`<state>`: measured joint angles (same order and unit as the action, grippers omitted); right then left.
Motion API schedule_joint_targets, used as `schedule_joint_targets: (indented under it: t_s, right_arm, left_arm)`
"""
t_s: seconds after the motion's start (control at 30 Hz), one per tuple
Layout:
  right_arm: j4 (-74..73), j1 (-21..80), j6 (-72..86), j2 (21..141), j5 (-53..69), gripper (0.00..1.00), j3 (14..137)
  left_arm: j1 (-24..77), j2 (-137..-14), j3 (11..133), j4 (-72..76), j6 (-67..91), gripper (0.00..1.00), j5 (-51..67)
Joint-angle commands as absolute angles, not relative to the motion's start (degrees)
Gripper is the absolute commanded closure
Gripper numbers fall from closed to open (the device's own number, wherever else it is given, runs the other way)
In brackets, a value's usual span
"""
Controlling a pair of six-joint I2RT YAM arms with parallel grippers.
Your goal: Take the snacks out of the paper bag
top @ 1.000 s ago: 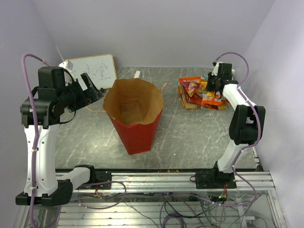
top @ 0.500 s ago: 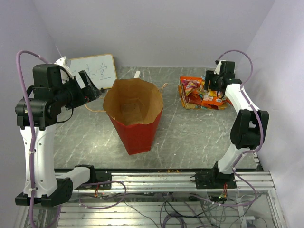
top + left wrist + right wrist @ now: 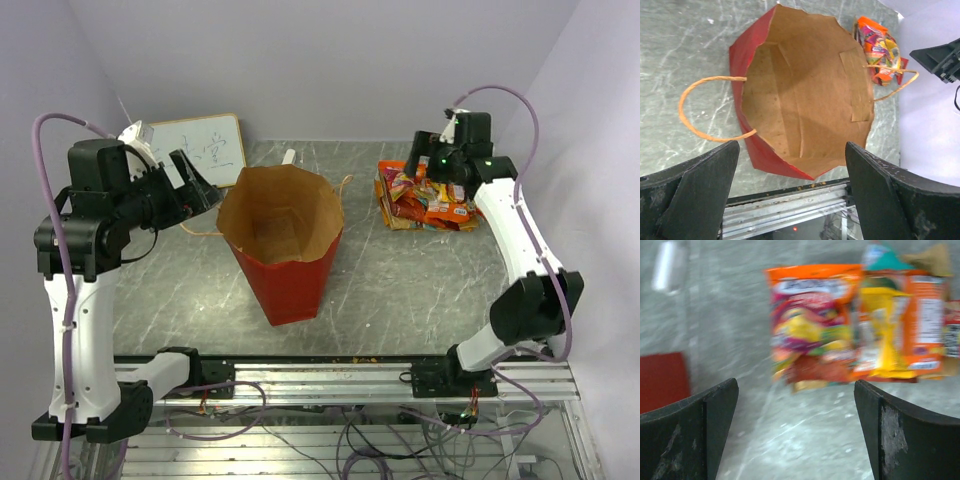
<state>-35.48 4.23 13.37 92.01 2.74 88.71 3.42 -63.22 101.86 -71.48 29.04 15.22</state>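
The red paper bag stands upright in the middle of the table, mouth open; its brown inside shows no packets. Several orange and red snack packets lie in a pile on the table at the back right, also in the right wrist view and the left wrist view. My left gripper is open and empty, held in the air just left of the bag's rim. My right gripper is open and empty, raised above the snack pile.
A small whiteboard leans at the back left. A small white object lies behind the bag. Tan cord handles hang off the bag's sides. The metal rail runs along the near table edge.
My right arm has risen and swung a little left above the snack pile. My left arm has shifted slightly. The bag and packets have stayed put.
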Motion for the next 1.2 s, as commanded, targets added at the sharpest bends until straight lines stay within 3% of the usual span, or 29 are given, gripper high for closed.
schedule_joint_targets:
  t_s: [0.0, 0.17, 0.37, 0.73, 1.17]
  right_arm:
    - [-45.3, 11.9, 19.2, 84.7, 9.1, 0.0, 93.2]
    - [-49.9, 13.0, 21.8, 73.8, 15.4, 0.0, 93.1]
    - [-55.1, 12.9, 20.5, 62.7, 13.9, 0.0, 97.3]
    - [-60.5, 12.9, 20.7, 59.6, 7.7, 0.0, 119.5]
    - [-57.9, 13.0, 22.7, 59.8, 6.1, 0.0, 121.8]
  left_arm:
    - [2.8, -62.6, 98.6, -64.5, 32.3, 0.03, 21.1]
    - [2.8, -63.0, 98.2, -61.2, 33.3, 0.04, 22.1]
    - [2.8, -63.5, 107.6, -62.3, 31.0, 0.04, 21.7]
    - [2.8, -55.1, 118.6, -59.6, 29.1, 0.0, 14.4]
    - [2.8, -49.4, 117.6, -56.5, 27.9, 0.01, 3.8]
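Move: The snack pile, already let go, lies about 4 cm ahead of the right hand, 4 cm to its right and some 19 cm below. From that hand the open paper bag stands roughly 34 cm left, 21 cm back and 8 cm lower; the white stick is about 33 cm left and 12 cm ahead. The left hand has the pile some 25 cm ahead and 51 cm right, far below, and the bag about 14 cm right, 2 cm ahead, 23 cm lower. The snack pile is left behind as the right hand climbs about 33 cm and draws back some 26 cm, swinging briefly left at first, then easing back right. The left hand edges slightly forward and right, then rises nearly 20 cm and pulls back from the paper bag. Both empty grippers stay wide open and tip up 40 to 45 degrees. ##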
